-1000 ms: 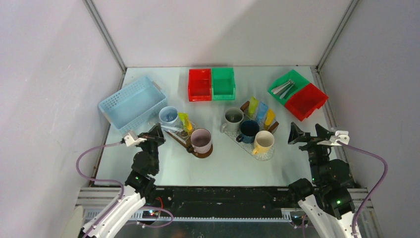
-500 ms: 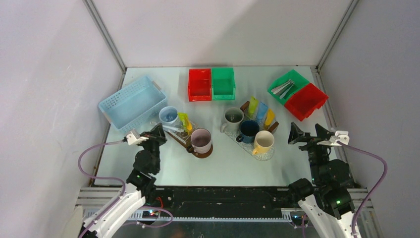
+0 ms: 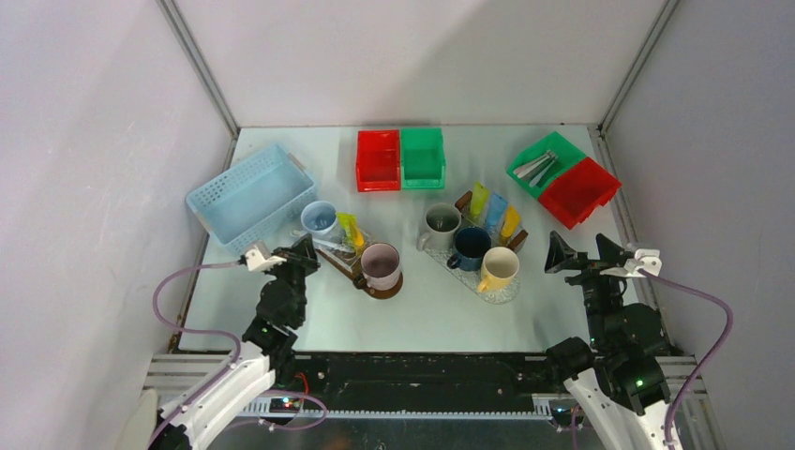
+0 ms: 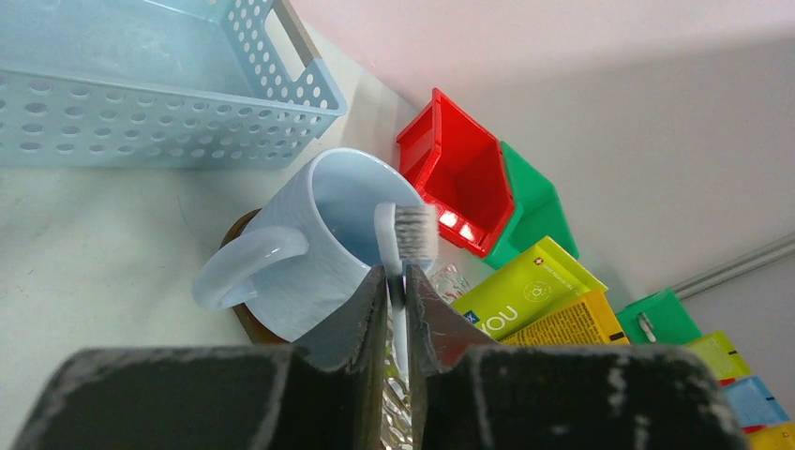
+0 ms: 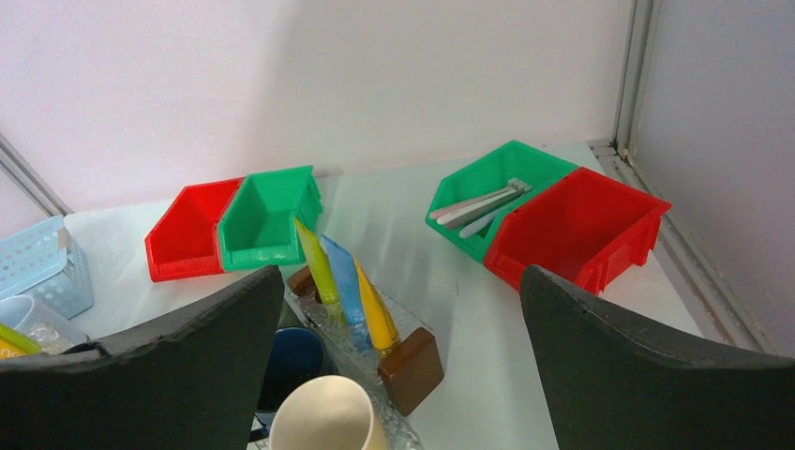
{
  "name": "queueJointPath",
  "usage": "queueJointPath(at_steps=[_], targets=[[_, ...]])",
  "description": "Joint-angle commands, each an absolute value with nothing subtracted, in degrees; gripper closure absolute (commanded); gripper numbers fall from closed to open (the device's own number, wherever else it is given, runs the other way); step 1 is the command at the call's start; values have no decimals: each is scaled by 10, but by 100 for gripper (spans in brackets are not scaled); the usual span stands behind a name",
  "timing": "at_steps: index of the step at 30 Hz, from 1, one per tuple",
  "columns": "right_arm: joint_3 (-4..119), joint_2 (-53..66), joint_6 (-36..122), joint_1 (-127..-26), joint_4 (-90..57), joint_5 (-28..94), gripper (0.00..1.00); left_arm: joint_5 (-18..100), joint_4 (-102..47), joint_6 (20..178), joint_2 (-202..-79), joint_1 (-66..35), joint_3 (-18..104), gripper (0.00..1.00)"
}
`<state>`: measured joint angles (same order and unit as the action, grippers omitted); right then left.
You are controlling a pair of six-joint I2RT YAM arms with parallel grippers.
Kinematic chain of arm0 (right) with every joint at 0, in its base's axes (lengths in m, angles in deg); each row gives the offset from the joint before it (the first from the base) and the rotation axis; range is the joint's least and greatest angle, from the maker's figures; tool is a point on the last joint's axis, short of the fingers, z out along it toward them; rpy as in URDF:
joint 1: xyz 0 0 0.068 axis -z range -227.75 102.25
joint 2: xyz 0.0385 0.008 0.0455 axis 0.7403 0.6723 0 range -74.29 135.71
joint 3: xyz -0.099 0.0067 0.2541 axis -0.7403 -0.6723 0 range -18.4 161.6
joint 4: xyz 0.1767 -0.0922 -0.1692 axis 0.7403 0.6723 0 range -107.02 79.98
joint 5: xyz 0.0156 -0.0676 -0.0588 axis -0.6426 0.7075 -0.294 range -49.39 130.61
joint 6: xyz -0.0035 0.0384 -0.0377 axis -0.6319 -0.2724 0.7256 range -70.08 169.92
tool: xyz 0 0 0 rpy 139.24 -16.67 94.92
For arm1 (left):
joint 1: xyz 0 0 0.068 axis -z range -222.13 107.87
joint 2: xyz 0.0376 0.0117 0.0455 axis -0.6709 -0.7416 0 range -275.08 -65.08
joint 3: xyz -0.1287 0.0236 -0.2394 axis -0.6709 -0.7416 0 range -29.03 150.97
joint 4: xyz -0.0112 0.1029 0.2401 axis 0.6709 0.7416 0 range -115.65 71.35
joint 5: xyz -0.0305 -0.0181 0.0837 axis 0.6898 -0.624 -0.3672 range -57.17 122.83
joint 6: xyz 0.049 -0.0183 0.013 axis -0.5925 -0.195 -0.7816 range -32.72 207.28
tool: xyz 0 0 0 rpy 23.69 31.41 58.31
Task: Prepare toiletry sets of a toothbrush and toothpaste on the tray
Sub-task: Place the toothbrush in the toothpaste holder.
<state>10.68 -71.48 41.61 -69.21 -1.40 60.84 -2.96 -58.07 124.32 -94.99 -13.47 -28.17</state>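
My left gripper (image 4: 397,278) is shut on the pale handle of a toothbrush (image 4: 412,232), whose bristle head leans at the rim of a light blue mug (image 4: 319,234). Seen from above, this gripper (image 3: 305,249) sits at the left tray (image 3: 359,278), where the toothbrush (image 3: 324,243) lies beside a lime tube (image 3: 349,228). A lime tube (image 4: 525,286) and an orange-yellow tube (image 4: 567,325) lie just right of the jaws. My right gripper (image 3: 581,251) stands open and empty by the right tray (image 3: 512,292), which holds green (image 5: 319,262), blue (image 5: 345,281) and yellow (image 5: 375,314) tubes. More toothbrushes (image 5: 478,204) lie in a green bin.
A blue basket (image 3: 248,192) stands at the back left, red (image 3: 378,159) and green (image 3: 423,157) bins at the back centre, a red bin (image 3: 578,192) at the back right. A pink mug (image 3: 381,265), grey mug (image 3: 441,223), navy mug (image 3: 469,248) and cream mug (image 3: 499,269) stand by the trays.
My left wrist has barely moved, keeping the toothbrush between its jaws. The right arm has not moved.
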Motion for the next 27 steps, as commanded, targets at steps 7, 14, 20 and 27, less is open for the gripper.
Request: queueJointPath(at_steps=[7, 14, 20, 27], targets=[[104, -727, 425, -688, -37, 602, 1, -26, -631, 1235, -976, -131, -261, 78], [103, -731, 427, -688, -37, 602, 1, -25, -617, 1234, -961, -130, -261, 69], [103, -732, 427, -688, -36, 602, 1, -35, -585, 1234, -926, -130, -261, 62], [103, -733, 427, -686, -35, 601, 1, -49, -436, 1234, -859, -131, -211, 48]])
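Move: The left hand still pinches the toothbrush, its handle leaning down into the clear toothpaste holder, whose middle is about 6 cm right, 2 cm ahead and 7 cm below. The light-blue mug stands roughly 6 cm ahead, 1 cm right; the toothpaste tubes 3 cm ahead, 9 cm right; both lie some 6 cm lower. For the idle right hand, the holder is roughly 52 cm left, 8 cm ahead and 20 cm below. The left fingers open, let go of the toothbrush in the clear holder, then rise about 2 cm. ##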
